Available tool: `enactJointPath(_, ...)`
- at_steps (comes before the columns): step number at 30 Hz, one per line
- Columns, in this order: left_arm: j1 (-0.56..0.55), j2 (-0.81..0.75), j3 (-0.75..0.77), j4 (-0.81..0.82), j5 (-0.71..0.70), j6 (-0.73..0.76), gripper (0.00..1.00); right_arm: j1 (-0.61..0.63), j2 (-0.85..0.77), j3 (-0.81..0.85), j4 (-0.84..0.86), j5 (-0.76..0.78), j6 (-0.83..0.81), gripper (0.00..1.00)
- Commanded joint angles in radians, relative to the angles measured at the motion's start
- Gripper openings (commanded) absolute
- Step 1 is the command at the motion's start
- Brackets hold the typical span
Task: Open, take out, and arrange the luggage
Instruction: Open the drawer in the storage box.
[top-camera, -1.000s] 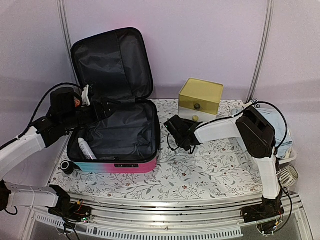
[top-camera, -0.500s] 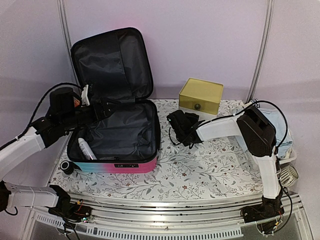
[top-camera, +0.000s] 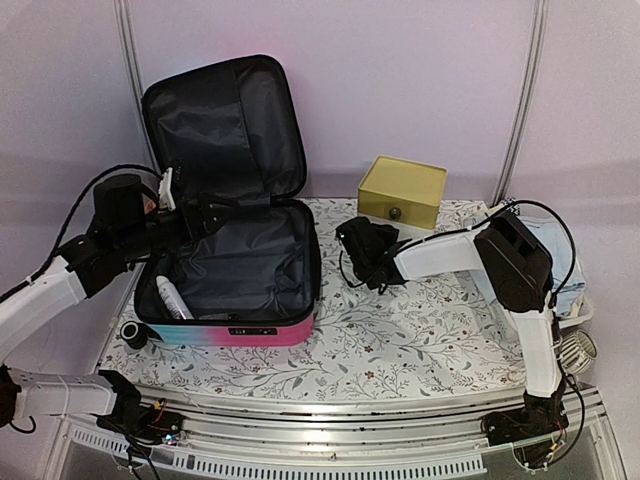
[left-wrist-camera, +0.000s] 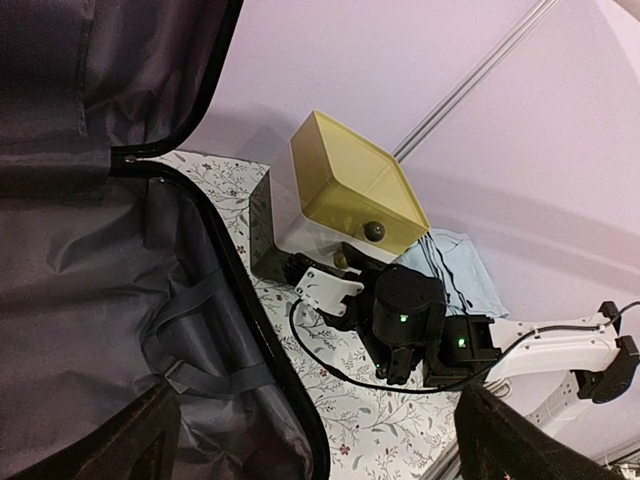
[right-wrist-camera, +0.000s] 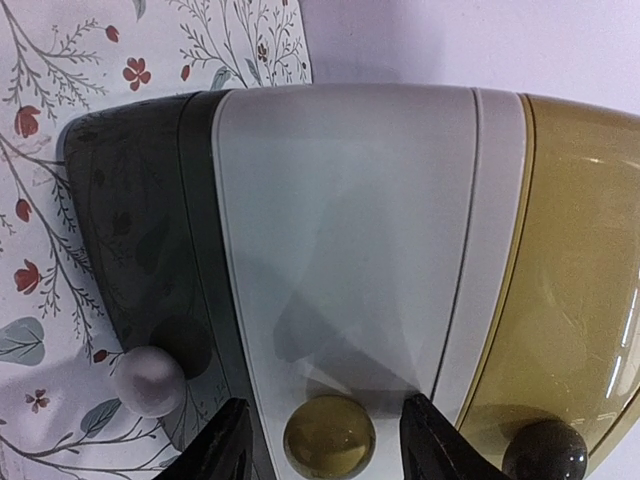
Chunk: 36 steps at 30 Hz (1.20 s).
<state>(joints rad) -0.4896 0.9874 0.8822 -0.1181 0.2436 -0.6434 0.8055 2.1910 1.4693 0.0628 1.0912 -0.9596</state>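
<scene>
The luggage (top-camera: 250, 333) lies open at the table's left, lid upright, its black lining (left-wrist-camera: 90, 280) showing. A white tube (top-camera: 172, 297) lies at the left end inside. My left gripper (top-camera: 205, 212) hovers over the back left of the case, wide open and holding nothing; in its wrist view the left gripper (left-wrist-camera: 320, 400) looks across the case's right rim. My right gripper (top-camera: 362, 240) is at the front of the yellow-topped drawer box (top-camera: 402, 185). The right gripper (right-wrist-camera: 328, 440) is open, with its fingers (right-wrist-camera: 215, 445) on either side of a yellow knob (right-wrist-camera: 328, 432), gaps showing.
The drawer box front (right-wrist-camera: 340, 220) also carries a pale knob (right-wrist-camera: 150, 380) and a dark knob (right-wrist-camera: 545, 455). A white mesh basket (top-camera: 578, 310) with a blue cloth (top-camera: 555, 250) stands at the right edge. A black round thing (top-camera: 133, 333) sits by the case's front left corner.
My right gripper has moved up slightly at the drawer box front, and its jaws have narrowed. The left arm has barely moved.
</scene>
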Motion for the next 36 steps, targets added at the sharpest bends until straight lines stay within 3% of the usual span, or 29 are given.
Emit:
enactJointPath(1, 0.006, -0.015, 0.017, -0.009, 0.002, 0.01, 0.98, -0.017, 0.005, -0.004, 0.042, 0.028, -0.011, 0.51)
enactJointPath(23, 0.006, -0.025, 0.016, -0.019, -0.012, 0.016, 0.98, -0.004, -0.019, -0.037, 0.103, 0.037, -0.036, 0.26)
enactJointPath(36, 0.006, -0.02, 0.014, -0.018, -0.011, 0.016, 0.98, 0.082, -0.052, -0.068, 0.099, 0.05, -0.021, 0.25)
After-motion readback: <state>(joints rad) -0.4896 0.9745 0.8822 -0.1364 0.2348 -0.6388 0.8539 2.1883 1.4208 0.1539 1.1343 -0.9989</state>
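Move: The gold knob of the storage box's middle, white drawer sits right between my right fingers, at most a centimetre ahead and level with them. The yellow drawer's dark knob stands about 7 cm above it and perhaps 1 cm farther out; the bottom drawer's white knob hangs some 7 cm below it, straight under. From my left hand, the gold knob is roughly 17 cm ahead, 27 cm to the right and 19 cm lower. I hold my right hand almost still and close its half-open fingers until they pinch the middle drawer's gold knob from both sides. Then, keeping that grip, I begin to draw it level, back and to my left in about equal parts, some 2 cm away from the box, with hardly any turn of the wrist. ##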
